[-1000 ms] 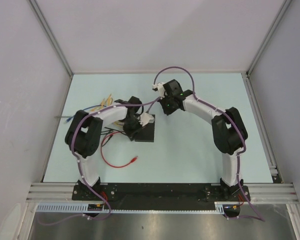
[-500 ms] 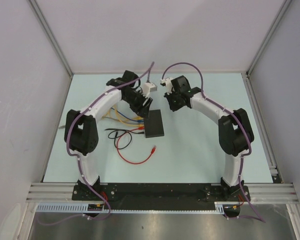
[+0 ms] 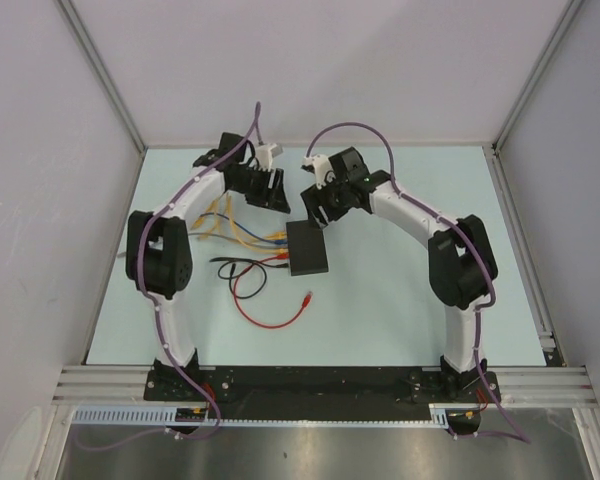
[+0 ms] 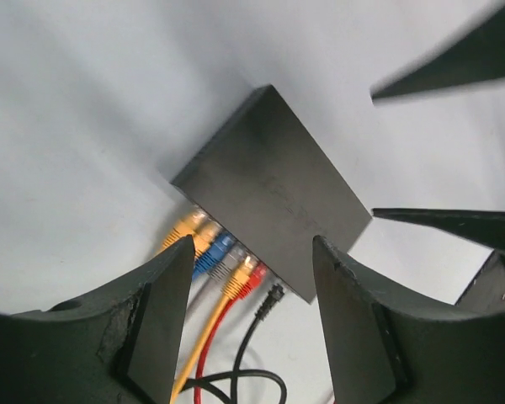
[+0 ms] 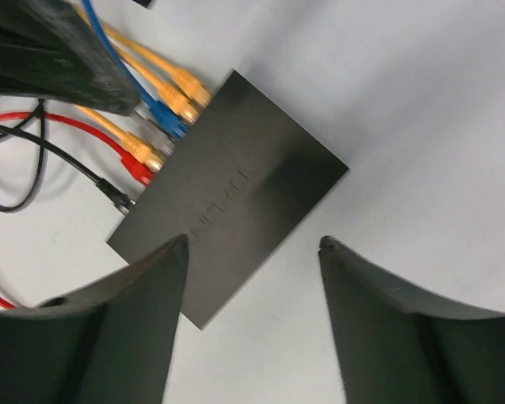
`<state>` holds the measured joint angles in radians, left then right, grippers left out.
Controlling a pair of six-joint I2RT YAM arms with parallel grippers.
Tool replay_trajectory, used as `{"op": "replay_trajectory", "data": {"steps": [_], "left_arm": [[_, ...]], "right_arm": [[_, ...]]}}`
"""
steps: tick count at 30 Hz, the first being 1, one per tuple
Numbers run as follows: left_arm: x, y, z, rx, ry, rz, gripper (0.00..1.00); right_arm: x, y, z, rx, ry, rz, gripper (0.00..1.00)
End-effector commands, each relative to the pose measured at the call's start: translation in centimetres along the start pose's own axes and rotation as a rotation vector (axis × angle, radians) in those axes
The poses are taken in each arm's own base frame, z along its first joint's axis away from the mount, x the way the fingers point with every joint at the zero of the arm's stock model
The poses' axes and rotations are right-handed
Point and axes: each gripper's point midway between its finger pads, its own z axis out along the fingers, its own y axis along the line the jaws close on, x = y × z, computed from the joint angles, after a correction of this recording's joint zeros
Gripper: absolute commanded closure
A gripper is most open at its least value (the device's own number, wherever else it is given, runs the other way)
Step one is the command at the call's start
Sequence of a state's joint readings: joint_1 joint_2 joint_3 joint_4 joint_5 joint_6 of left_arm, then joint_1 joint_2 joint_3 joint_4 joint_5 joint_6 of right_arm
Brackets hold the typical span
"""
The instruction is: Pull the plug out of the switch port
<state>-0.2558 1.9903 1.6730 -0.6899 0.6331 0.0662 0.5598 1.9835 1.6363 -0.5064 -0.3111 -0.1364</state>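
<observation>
The flat black box (image 3: 309, 247) lies mid-table, with the switch port row along its left edge (image 3: 289, 250). Several plugs sit in that edge: yellow (image 4: 188, 228), blue (image 4: 220, 247), grey, another yellow (image 4: 241, 279), red (image 4: 257, 273) and black (image 4: 273, 298). My left gripper (image 3: 276, 196) hovers open above and behind the plug side, touching nothing. In its own view the left gripper (image 4: 252, 246) frames the red and black plugs. The right gripper (image 3: 311, 211) hangs open over the box's far end. In its own view the right gripper (image 5: 252, 242) holds nothing, with the box (image 5: 236, 189) below it.
The plugged cables (image 3: 242, 232) fan out to the left of the box. A red cable (image 3: 265, 318) loops in front, its loose plug (image 3: 307, 297) lying on the table. Black leads (image 3: 235, 266) coil beside it. Frame rails edge the table on both sides.
Both grippers have opened. The left arm has swung from over the box to the far side. The box now lies a little further right, and the loose red plug has shifted right.
</observation>
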Motion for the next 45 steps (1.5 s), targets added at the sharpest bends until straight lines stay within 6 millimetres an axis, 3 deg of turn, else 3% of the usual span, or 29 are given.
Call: {"op": "replay_trajectory", "data": {"steps": [1,2,3,6,13,23,38,45], "left_arm": [[-1.2,1.6,0.5,0.013,-0.092,-0.112,0.37],[-1.3,2.3,0.6,-0.002,-0.102,-0.125,0.37],[-0.9,3.1,0.9,-0.011,-0.100,-0.171,0.39],[-1.1,3.8,1.6,0.009,-0.113,-0.185,0.41],[-0.2,5.0,3.3,0.060,-0.085,-0.208,0.45],[1.6,6.0,4.5,0.079,-0.043,-0.238,0.55],[5.3,6.2,5.6,0.105,0.040,-0.264,0.61],[5.5,5.7,6.2,0.172,0.044,-0.261,0.64]], "right_arm": [[-1.8,2.6,1.2,-0.104,-0.025,-0.067,0.42],[-1.8,3.0,1.6,-0.112,-0.022,-0.075,0.50],[-1.6,3.2,2.3,-0.121,-0.017,-0.076,0.71],[-0.9,3.7,3.4,-0.134,0.006,-0.068,0.99],[2.0,4.0,6.2,-0.178,0.084,-0.018,1.00],[5.5,4.0,7.6,-0.208,0.182,-0.029,1.00],[6.0,4.3,7.9,-0.189,0.189,-0.051,1.00],[6.0,4.3,7.9,-0.182,0.193,-0.055,1.00]]}}
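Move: The farthest-out yellow plug, in the switch's left side, is almost straight below my left hand, about 11 cm down. From that hand the switch's middle is some 6 cm right and 4 cm back, and the blue plug is about 3 cm back and 1 cm left, all equally low. From my right hand the switch is roughly 5 cm left, 3 cm back and 9 cm down. I shut my empty right fingers as that hand swings left, then drops about 7 cm and draws back, setting the closed tips on the switch's top and holding there. My left hand eases out and left a little, then sinks roughly 10 cm, drawing back slightly at the end; it tips some 15 degrees and narrows its fingers, still apart, around the farthest-out yellow plugs. ##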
